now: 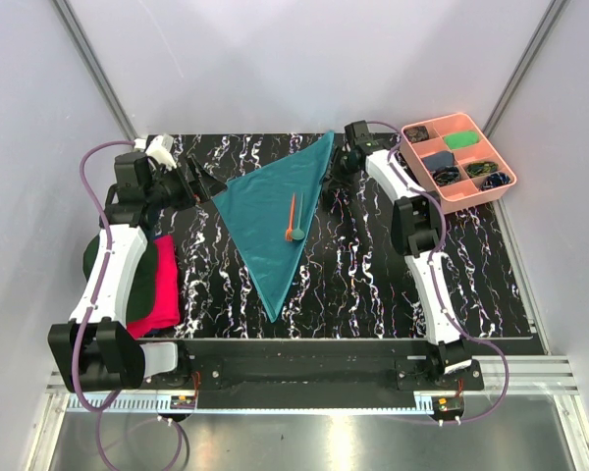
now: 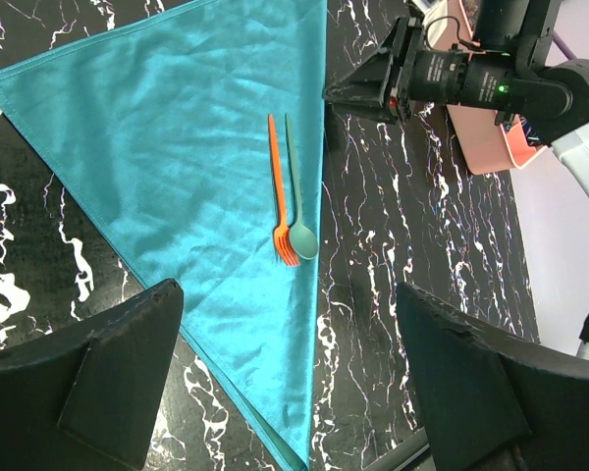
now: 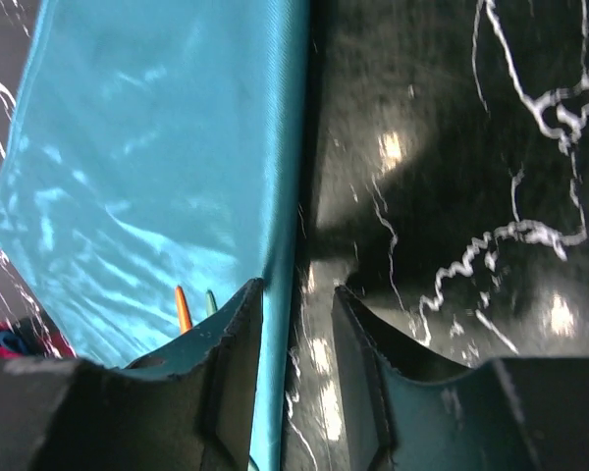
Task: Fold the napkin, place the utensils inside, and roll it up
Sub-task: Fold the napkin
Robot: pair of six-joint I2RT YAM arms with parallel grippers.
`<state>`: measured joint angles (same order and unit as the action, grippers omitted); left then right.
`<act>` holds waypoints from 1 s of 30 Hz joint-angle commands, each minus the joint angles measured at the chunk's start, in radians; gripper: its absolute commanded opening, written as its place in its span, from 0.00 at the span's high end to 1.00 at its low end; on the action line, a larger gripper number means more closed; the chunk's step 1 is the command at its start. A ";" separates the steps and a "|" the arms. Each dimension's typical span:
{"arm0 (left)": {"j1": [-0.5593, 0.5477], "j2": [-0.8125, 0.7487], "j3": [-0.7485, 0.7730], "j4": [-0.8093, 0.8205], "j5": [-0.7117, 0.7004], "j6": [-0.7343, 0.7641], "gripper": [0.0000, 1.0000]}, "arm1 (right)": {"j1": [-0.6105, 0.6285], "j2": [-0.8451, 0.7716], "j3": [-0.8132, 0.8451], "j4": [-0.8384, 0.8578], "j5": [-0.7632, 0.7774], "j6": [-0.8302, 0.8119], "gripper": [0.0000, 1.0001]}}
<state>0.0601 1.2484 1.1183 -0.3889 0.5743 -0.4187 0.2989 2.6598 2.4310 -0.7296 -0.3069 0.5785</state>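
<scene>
The teal napkin (image 1: 275,211) (image 2: 177,147) (image 3: 167,147) lies flat on the table, folded into a triangle. On it, side by side, rest the utensils: an orange fork (image 1: 293,208) (image 2: 275,177) and a teal spoon (image 1: 296,234) (image 2: 296,201). Only the ends of their handles show in the right wrist view, the fork (image 3: 182,306) and the spoon (image 3: 210,300). My left gripper (image 1: 211,186) (image 2: 285,294) hovers wide open over the napkin's left corner. At the napkin's far right edge my right gripper (image 1: 334,177) (image 3: 294,287) is low and open, and the cloth's edge runs between its fingers, unclamped.
A pink compartment tray (image 1: 442,120) with small items stands at the back right, behind the right arm. A pink-red cloth (image 1: 157,285) and a dark green cap (image 1: 90,253) lie by the left arm. The black marbled table (image 1: 373,285) extends toward the front.
</scene>
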 commanded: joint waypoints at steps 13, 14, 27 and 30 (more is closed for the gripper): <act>0.000 0.013 -0.002 0.053 0.035 -0.005 0.08 | 0.003 0.078 0.036 0.039 -0.015 0.035 0.71; 0.000 0.011 -0.002 0.053 0.036 -0.005 0.08 | 0.003 0.081 0.033 0.041 -0.017 0.037 0.72; 0.000 0.011 0.000 0.053 0.039 -0.003 0.08 | 0.003 0.074 0.002 0.041 -0.020 0.007 1.00; 0.000 0.009 0.000 0.055 0.041 -0.003 0.08 | 0.005 0.039 -0.058 0.041 -0.008 0.006 1.00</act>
<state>0.0601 1.2613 1.1183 -0.3866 0.5842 -0.4194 0.2981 2.7094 2.4508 -0.6521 -0.3412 0.6155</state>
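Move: The napkin's right-hand edge, at the spot to be gripped, is about 1 cm ahead of the right hand, 1 cm to its left and 2 cm below. The spoon's middle lies roughly 13 cm back and 10 cm left of that hand, the fork beside it, some 13 cm back and 13 cm left; the napkin's far corner is about 17 cm ahead and 1 cm right. From the left hand, that edge spot lies about 8 cm ahead, 37 cm right and 22 cm below. The right fingers, not quite half open at the napkin's right edge, close fully and pinch it between their tips. They first slide about 1.5 cm forward and left onto the edge, then stay there while shutting, sinking roughly another 1 cm towards the table; the wrist hardly turns. ##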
